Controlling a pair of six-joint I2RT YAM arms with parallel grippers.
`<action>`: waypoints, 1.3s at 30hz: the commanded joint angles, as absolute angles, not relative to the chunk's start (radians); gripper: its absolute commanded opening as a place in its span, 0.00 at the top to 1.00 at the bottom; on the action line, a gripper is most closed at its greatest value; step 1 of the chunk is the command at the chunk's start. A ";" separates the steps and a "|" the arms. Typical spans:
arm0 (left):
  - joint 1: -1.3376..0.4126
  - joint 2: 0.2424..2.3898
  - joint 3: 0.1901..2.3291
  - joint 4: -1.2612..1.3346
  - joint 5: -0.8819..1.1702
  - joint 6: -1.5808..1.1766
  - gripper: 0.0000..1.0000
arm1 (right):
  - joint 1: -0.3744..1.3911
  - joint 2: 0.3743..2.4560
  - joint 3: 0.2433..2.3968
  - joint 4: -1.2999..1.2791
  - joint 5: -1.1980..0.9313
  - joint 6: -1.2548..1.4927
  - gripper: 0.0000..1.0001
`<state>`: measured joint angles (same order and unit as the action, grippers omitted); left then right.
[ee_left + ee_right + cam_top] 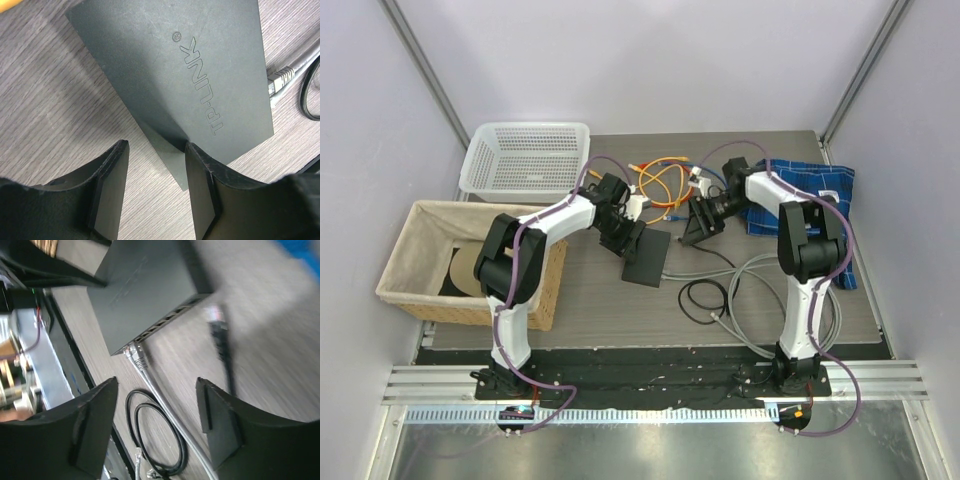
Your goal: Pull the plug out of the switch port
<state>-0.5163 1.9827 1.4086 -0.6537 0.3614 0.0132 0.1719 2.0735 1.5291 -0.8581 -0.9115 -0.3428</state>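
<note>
The switch (646,257) is a flat matte-black box; in the left wrist view its top (175,65) carries an embossed logo. My left gripper (156,146) is open and straddles one corner of it. The right finger (200,185) rests against the box and the left finger (107,190) stands apart over bare table. A grey plug (136,356) lies at the end of the socket row (165,322) with its clear tip showing; I cannot tell whether it sits inside. My right gripper (156,382) hangs open above the plug's grey cable, holding nothing.
A black cable coil (705,298) and grey cable loops (750,300) lie right of the switch. Orange cables (660,185) sit behind it. A white basket (525,160) and a wicker basket (470,265) stand at the left, and a blue cloth (810,195) lies at the right.
</note>
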 commanded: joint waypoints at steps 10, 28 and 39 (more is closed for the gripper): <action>-0.548 2.043 1.358 -0.696 0.184 0.097 0.47 | 0.281 2.235 1.608 -0.994 -0.954 -0.540 0.41; -0.551 2.062 1.365 -0.693 0.178 0.098 0.46 | 0.347 2.316 1.594 -0.968 -0.948 -0.499 0.46; -0.551 2.060 1.362 -0.693 0.176 0.098 0.46 | 0.368 2.347 1.614 -0.996 -0.925 -0.509 0.51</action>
<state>-0.5373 1.9762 1.4117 -0.6559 0.3172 0.0395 0.3435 2.3001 1.6032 -1.0237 -1.0351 -0.4675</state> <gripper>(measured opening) 0.538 0.491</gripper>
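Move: The grey plug in the switch's right edge lies about 8 cm back and 7 cm left of the right hand, some 6 cm below. From the same hand the switch's middle is roughly 4 cm back and 11 cm left, the loose black plug 1 cm ahead and 2 cm left, both also about 6 cm lower, and the black coil about 12 cm back and 4 cm right on the table. From the left hand, the grey plug is about 10 cm right, 2 cm back and 2 cm lower. Bring the right gripper back and left from over the dropped black plug towards the grey plug, sinking about 5 cm, nearly all of it early, then slide in almost level, slower and slower. Swing the hand counter-clockwise while tipping it, some 15 degrees each, and narrow the wide-open fingers to half open, astride the grey plug without pinching it. Keep the left hand still, its fingertip on the switch's near-left part. ##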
